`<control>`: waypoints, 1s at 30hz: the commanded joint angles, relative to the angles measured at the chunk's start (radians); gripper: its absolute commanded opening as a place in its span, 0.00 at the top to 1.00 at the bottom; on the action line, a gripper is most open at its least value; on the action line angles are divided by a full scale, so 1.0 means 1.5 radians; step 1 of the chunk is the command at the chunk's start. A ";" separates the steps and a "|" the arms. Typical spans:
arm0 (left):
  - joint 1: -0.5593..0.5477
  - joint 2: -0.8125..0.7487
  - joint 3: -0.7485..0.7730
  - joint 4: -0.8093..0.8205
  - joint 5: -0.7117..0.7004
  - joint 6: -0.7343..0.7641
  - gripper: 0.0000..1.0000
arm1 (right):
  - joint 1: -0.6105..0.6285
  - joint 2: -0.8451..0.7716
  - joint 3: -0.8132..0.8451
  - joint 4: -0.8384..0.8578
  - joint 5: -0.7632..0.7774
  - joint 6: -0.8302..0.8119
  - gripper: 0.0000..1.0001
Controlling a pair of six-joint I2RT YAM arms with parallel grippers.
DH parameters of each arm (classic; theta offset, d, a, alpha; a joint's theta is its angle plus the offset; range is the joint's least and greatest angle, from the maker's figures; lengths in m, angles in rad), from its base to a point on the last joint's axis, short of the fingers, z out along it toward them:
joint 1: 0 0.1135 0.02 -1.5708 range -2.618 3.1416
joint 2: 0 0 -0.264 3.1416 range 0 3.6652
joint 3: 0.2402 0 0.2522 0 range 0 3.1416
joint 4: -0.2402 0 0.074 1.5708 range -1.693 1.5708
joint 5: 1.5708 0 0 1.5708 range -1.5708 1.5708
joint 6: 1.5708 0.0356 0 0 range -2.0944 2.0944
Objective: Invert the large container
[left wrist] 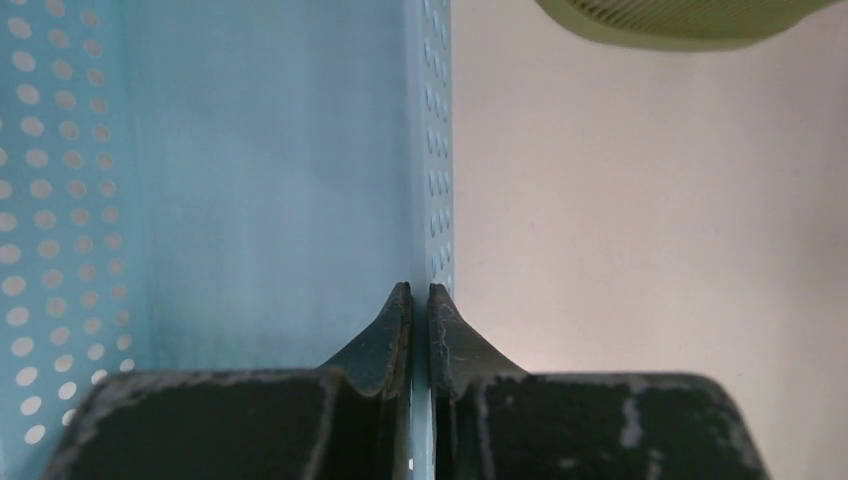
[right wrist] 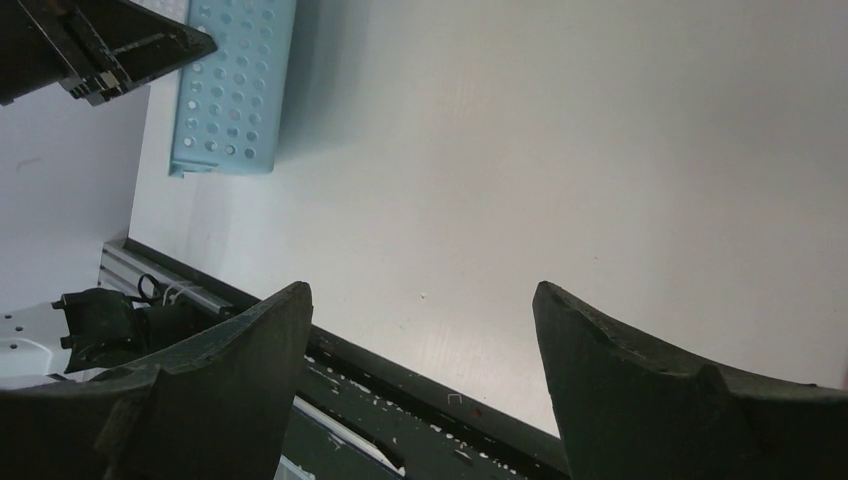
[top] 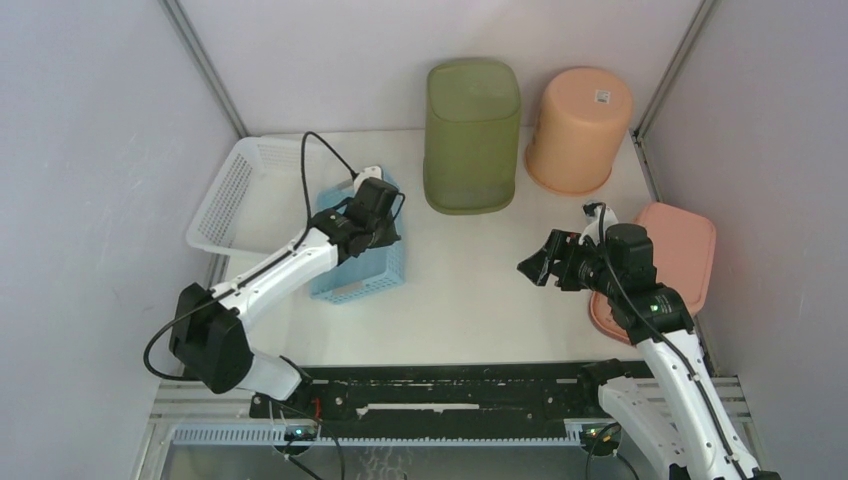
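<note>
A light blue perforated container (top: 362, 274) sits left of the table's middle, beside the white basket. My left gripper (top: 386, 238) is shut on its right-hand wall. In the left wrist view the fingertips (left wrist: 420, 292) pinch that thin wall, with the container's blue inside (left wrist: 250, 150) on the left and bare table on the right. My right gripper (top: 531, 268) hovers open over the table at the right, pointing left with nothing between its fingers (right wrist: 420, 290). The blue container (right wrist: 235, 90) shows far off in the right wrist view.
A white mesh basket (top: 232, 192) stands at the back left. An olive green bin (top: 470, 135) and an orange bucket (top: 580, 130) stand upside down at the back. A pink tray (top: 690, 240) lies by the right wall. The rail (top: 450, 385) runs along the near edge.
</note>
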 commanded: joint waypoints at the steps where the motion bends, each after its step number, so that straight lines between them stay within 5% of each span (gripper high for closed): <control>1: -0.055 0.010 0.035 -0.013 0.004 0.014 0.96 | -0.003 -0.007 0.004 0.032 -0.014 -0.004 0.11; 10: -0.208 0.022 -0.034 -0.060 -0.047 -0.113 0.91 | 0.004 -0.014 0.002 0.024 -0.032 0.002 0.11; 16: -0.259 0.046 -0.069 -0.022 -0.051 -0.142 0.51 | 0.009 -0.001 0.001 0.025 -0.032 -0.007 0.11; 23: -0.265 0.141 -0.020 0.010 -0.035 -0.090 0.33 | 0.014 0.005 0.000 0.030 -0.029 -0.005 0.11; 28: -0.261 0.191 0.002 0.015 -0.043 -0.075 0.30 | 0.011 -0.001 0.000 0.027 -0.025 -0.010 0.11; 30: -0.257 0.200 0.002 0.014 -0.043 -0.075 0.41 | 0.008 -0.003 0.002 0.025 -0.026 -0.011 0.11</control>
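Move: Just below and some 7 cm left of the left hand hangs the middle of the blue basket, still pinched by its right rim. The bare table spot it goes to is about 9 cm back, 1 cm right and 18 cm below. The white tray lies some 27 cm left and 7 cm ahead, the upturned green container about 15 cm ahead and 16 cm right. From the right hand that spot is roughly 30 cm left, 4 cm ahead and 23 cm down. Drawing the blue basket back and to the right, away from the white tray, the left hand sinks a little and turns about 15 degrees clockwise. Its fingers then open and let go of the right rim while the hand eases slightly farther back and goes down some 8 cm, tilting to point more steeply down and ending with the fingers astride the rim. ##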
